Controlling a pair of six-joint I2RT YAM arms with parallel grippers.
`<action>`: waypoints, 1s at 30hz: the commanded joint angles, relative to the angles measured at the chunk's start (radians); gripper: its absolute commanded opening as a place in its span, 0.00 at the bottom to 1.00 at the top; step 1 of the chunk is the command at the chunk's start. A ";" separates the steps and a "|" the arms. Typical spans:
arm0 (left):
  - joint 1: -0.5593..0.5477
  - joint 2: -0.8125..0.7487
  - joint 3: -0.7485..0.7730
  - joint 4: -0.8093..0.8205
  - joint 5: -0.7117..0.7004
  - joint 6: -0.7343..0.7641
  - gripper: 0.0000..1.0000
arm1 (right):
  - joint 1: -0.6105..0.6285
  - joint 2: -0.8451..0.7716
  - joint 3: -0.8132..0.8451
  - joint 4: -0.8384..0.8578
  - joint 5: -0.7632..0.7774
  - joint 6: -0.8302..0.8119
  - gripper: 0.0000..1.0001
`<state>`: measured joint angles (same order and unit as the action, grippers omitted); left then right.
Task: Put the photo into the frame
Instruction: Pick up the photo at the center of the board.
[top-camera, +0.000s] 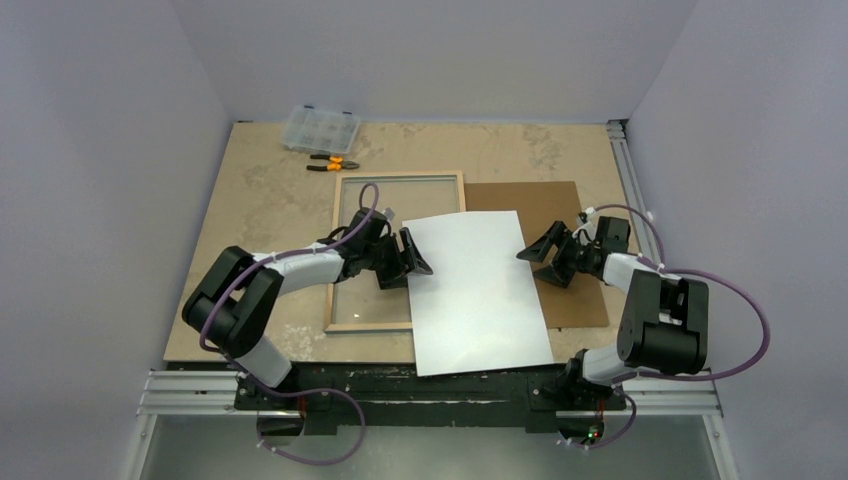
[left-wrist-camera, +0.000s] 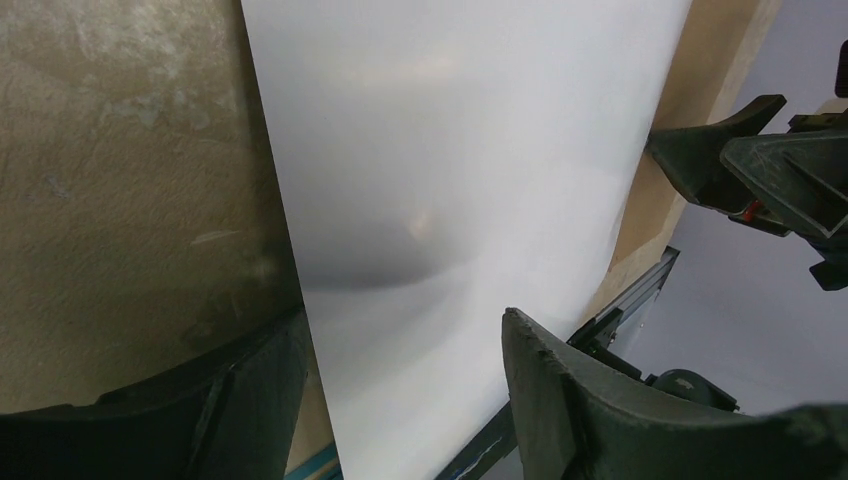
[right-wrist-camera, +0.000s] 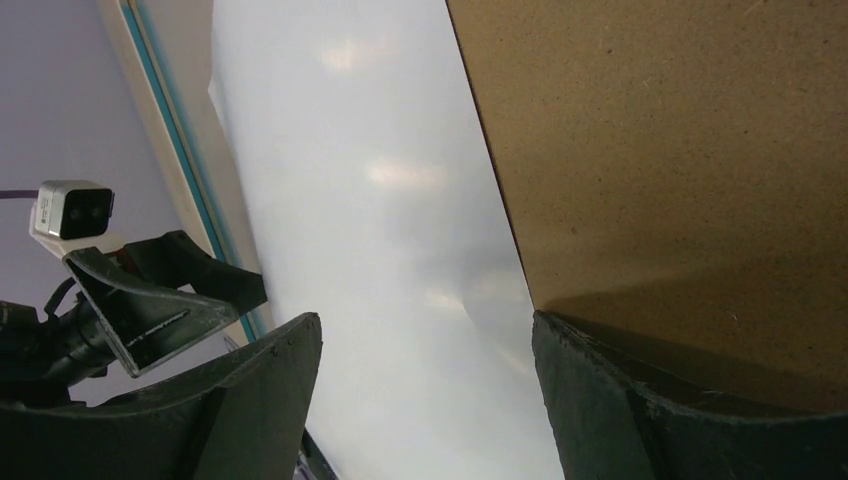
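The photo (top-camera: 480, 290) lies white back up and slightly askew, its left part over the frame's right side and its right part over the brown backing board (top-camera: 570, 210). The frame (top-camera: 400, 178) rests wood side up on the table. My left gripper (top-camera: 410, 265) is open at the photo's left edge, which runs between the fingers (left-wrist-camera: 400, 320). At the photo's right edge my right gripper (top-camera: 545, 262) is open too, with the sheet (right-wrist-camera: 380, 200) and the board (right-wrist-camera: 680, 150) below its fingers (right-wrist-camera: 425, 325). Neither gripper holds anything.
A clear compartment box (top-camera: 320, 127) and orange-handled pliers (top-camera: 335, 162) lie at the back left. An aluminium rail (top-camera: 630, 180) runs along the table's right side. The photo's near end overhangs the black base bar (top-camera: 330, 385).
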<state>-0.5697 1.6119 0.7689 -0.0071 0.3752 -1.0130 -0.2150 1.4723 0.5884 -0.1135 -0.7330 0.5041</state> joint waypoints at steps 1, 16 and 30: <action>0.002 -0.007 -0.025 0.097 0.036 -0.038 0.66 | 0.027 0.058 -0.056 -0.029 0.082 -0.015 0.77; 0.008 -0.286 -0.112 0.176 0.018 -0.106 0.59 | 0.042 0.077 -0.073 0.031 0.042 0.028 0.76; -0.019 -0.169 -0.069 0.153 -0.008 -0.092 0.33 | 0.063 0.077 -0.077 0.068 0.007 0.072 0.76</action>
<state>-0.5804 1.4605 0.6708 0.1802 0.4038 -1.1248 -0.1730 1.5192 0.5526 0.0391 -0.8062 0.6003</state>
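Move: The photo lies white back up, its middle about 11 cm right and 3 cm back of my left hand and some 2 cm below, its left edge already between my open left fingers. The frame's middle is about 3 cm left and 5 cm ahead of that hand. From my right hand, at the photo's right edge, the photo's middle is 11 cm left and 5 cm back; the brown board is centred almost underneath, about 1 cm ahead and 1 cm right. With one finger still under the photo's left edge, I raise my left hand some 8 cm, then let it sink about 3 cm again, its right-pointing fingers tilting up roughly 10 degrees and closing partway around the sheet. Low over the board, my right hand creeps 2 cm left, its open fingers kept, one tip pushing the photo's right edge. ##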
